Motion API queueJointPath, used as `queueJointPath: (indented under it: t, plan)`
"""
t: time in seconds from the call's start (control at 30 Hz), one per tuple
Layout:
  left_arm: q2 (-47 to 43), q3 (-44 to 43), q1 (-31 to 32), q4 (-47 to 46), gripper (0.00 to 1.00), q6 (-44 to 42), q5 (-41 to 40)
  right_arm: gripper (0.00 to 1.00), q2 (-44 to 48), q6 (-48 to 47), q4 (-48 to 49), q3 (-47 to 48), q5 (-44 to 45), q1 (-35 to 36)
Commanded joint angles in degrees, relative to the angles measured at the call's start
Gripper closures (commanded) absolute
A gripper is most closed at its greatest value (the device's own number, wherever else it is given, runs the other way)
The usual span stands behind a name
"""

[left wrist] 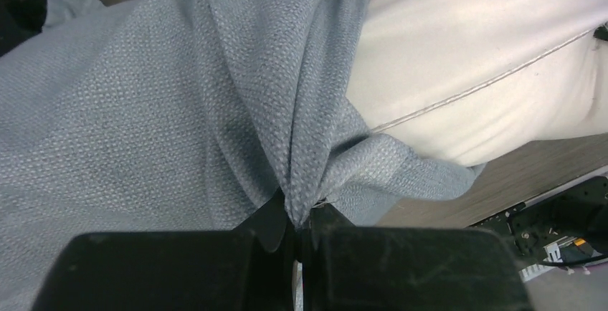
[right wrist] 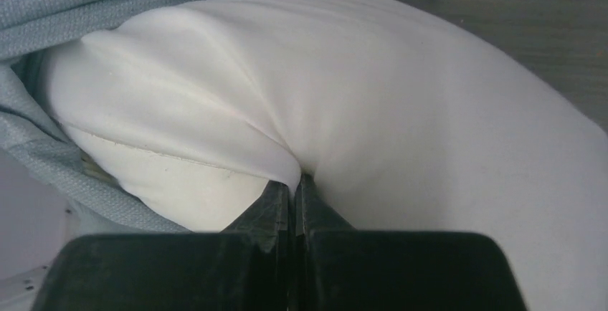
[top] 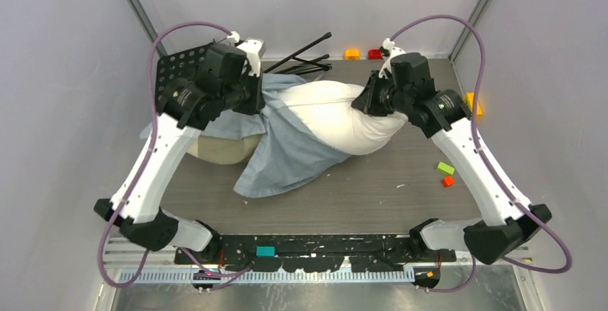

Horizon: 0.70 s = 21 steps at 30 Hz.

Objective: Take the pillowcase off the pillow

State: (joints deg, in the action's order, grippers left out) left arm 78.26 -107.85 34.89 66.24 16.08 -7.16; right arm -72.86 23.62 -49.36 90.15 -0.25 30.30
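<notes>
The plump white pillow [top: 337,117] lies across the back middle of the table, its right half bare. The pale blue-grey pillowcase [top: 287,155] covers its left part and drapes toward the front. My left gripper [top: 252,90] is shut on a bunched fold of the pillowcase [left wrist: 301,146] at the cloth's back left. My right gripper [top: 374,102] is shut on a pinch of the pillow's white fabric [right wrist: 401,110] at its right end. In the right wrist view the pillowcase [right wrist: 43,10] rims the pillow's left side. A cream part [top: 222,150] shows under the left arm.
A black folded tripod [top: 305,56] lies at the back. Orange and red blocks [top: 362,54] sit at the back edge. A green block [top: 445,168] and a red one [top: 448,180] lie at the right, a yellow thing [top: 470,100] by the right arm.
</notes>
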Motion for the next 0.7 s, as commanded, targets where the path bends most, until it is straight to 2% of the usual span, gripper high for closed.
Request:
queueJointPath:
  t: [0.0, 0.17, 0.2, 0.23, 0.33, 0.4, 0.47, 0.57, 0.67]
  plan:
    - [4.8, -4.2, -6.6, -5.5, 1.00, -2.2, 2.0, 1.00, -3.3, 10.1, 7.6, -7.4, -13.6, -12.9]
    - [14.0, -7.0, -10.4, -9.3, 1.00, -3.1, 0.7, 1.00, -7.9, 13.4, 11.2, -9.1, -12.5, -19.6]
    - [15.7, -8.0, -10.5, -8.8, 0.95, -3.2, 0.9, 1.00, -8.9, 13.5, 11.4, -8.8, -12.0, -20.3]
    - [17.4, -9.6, -10.5, -7.4, 0.88, -3.3, 1.5, 1.00, -10.0, 13.5, 11.4, -8.1, -11.8, -20.8]
    - [20.0, -13.9, -10.5, -1.9, 0.57, -3.2, 4.5, 1.00, -12.3, 13.3, 11.2, -5.5, -10.6, -21.2]
    - [18.0, -13.5, -10.5, -0.3, 0.44, -4.7, 5.7, 1.00, -13.5, 13.2, 11.7, -4.5, -9.1, -21.2]
    - [13.3, -9.3, -10.5, -2.1, 0.34, -6.0, 5.9, 1.00, -14.9, 13.0, 12.2, -3.8, -7.8, -21.2]
    - [4.2, -0.3, -10.5, -6.6, 0.10, -6.2, 5.9, 1.00, -16.9, 12.7, 14.3, -3.8, -8.1, -21.4]
    - [-3.7, 7.7, -10.5, -8.9, 0.03, -4.6, 8.7, 1.00, -18.6, 12.1, 14.9, -3.1, -8.1, -21.6]
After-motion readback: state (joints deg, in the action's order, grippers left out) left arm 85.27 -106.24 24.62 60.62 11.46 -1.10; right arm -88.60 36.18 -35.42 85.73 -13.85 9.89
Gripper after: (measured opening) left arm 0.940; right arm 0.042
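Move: The pillowcase is already pinched by its gathered edge in the left hand; the middle of its loose blue flap hangs about 6 cm to that hand's right, 3 cm back and 15 cm below. The beige side of the case sags some 11 cm to its left, 4 cm back and 15 cm lower. The bare end of the pillow, already gripped by the right hand, has its middle roughly 7 cm to the right hand's left, 2 cm back and 8 cm below. Pillow and pillowcase are swung forward together, the left hand carrying the gathered edge about 11 cm forward and down, opening wide to let go, then backing off some 5 cm and a little left. The right hand keeps its pinch on the white pillow, going roughly 12 cm forward, sinking early, drifting right, and rolling and turning clockwise about 15 degrees. ##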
